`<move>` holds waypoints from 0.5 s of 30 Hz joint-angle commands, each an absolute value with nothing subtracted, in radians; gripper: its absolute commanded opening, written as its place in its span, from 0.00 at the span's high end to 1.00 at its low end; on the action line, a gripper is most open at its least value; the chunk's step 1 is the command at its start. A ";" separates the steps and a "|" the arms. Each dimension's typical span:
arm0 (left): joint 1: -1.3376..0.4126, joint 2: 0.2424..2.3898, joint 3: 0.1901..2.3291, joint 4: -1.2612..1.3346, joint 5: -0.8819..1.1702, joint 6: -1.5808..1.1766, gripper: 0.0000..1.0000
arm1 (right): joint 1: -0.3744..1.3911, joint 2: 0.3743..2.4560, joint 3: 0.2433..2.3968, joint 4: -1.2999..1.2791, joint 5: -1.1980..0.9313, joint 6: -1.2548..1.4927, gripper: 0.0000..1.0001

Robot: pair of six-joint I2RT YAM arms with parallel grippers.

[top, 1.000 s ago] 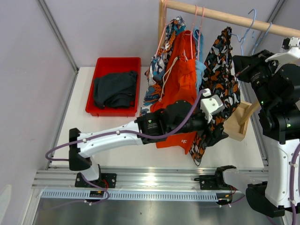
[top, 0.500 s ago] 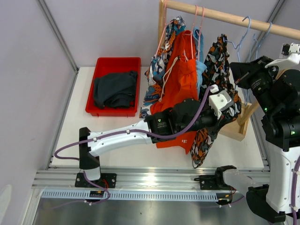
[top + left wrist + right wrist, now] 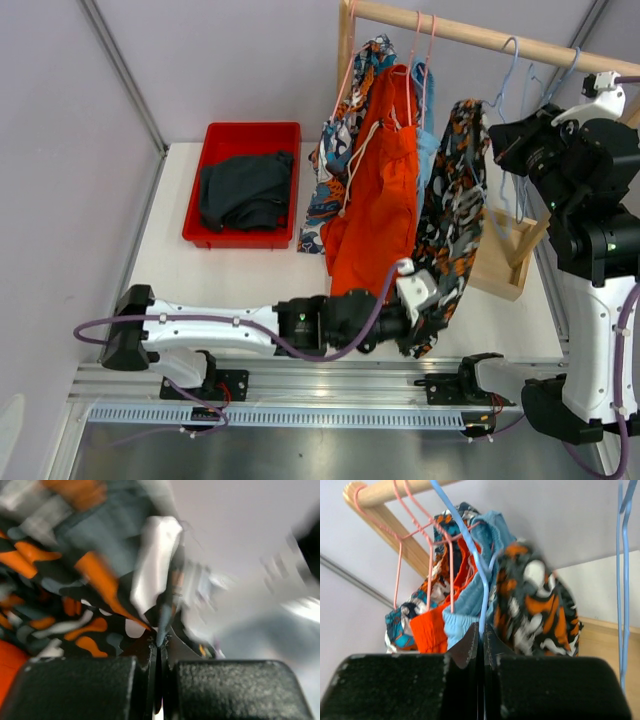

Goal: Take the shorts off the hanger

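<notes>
The orange-black-white blotched shorts (image 3: 452, 200) hang stretched from a blue hanger (image 3: 509, 60) held off the wooden rail (image 3: 470, 36). My left gripper (image 3: 422, 318) is shut on their lower hem; in the left wrist view a fold of the blotched fabric (image 3: 65, 600) is pinched at the fingertips of that gripper (image 3: 159, 642). My right gripper (image 3: 481, 628) is shut on the blue hanger's wire (image 3: 470, 555), beside the blotched shorts (image 3: 535, 605). Light blue shorts (image 3: 465, 617), bright orange shorts (image 3: 385, 190) and wave-print shorts (image 3: 345, 140) hang on pink hangers (image 3: 400, 555). Black shorts (image 3: 245, 190) lie in the tray.
A red tray (image 3: 250, 128) sits at the table's back left. The rack's wooden upright (image 3: 345, 40) and its foot (image 3: 505, 262) stand behind the hanging clothes. One empty blue hanger hangs at the rail's right end, near my right arm.
My left gripper has shut on the blotched shorts' hem and pulled it down toward the near edge, stretching them. My right gripper has shifted slightly down with the blue hanger.
</notes>
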State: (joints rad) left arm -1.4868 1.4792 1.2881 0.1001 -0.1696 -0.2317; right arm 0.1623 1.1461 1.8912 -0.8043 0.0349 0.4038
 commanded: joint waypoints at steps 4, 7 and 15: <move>-1.585 1.442 1.157 0.118 -0.221 -0.339 1.00 | 0.141 1.114 1.907 -0.693 0.078 0.394 1.00; -1.580 1.466 1.207 0.077 -0.274 -0.302 1.00 | 0.140 1.077 1.873 -0.765 0.066 0.419 1.00; -1.376 1.647 1.606 -0.165 -0.367 -0.252 1.00 | 0.140 0.855 1.723 -1.047 -0.029 0.468 1.00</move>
State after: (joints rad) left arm -1.4803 1.6043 1.4780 -0.0841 -0.3050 -0.2634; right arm 0.1436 0.9203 1.7241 -0.9329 0.0151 0.4412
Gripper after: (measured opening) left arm 0.014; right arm 0.036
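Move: Held in the right fingers is the blue hanger; from that hand the patterned shorts' waist lies about 13 cm straight ahead and 9 cm below. The light blue shorts hang some 14 cm ahead, 10 cm left and 8 cm below, the other blue hanger 12 cm ahead and 9 cm right, nearly level in height. From the left hand, already pinching the hem, that waist is roughly 32 cm ahead, 7 cm right and 10 cm higher. Tugging the hem back about 3 cm and down 5 cm away from the waist, the shut left fingers then swing forward some 5 cm and up about 4 cm, the hand turning slightly counter-clockwise. Meanwhile the right hand, still gripping the hanger and staying level at first, draws it back about 7 cm and down 4 cm, away from the rail, with increasing speed. ##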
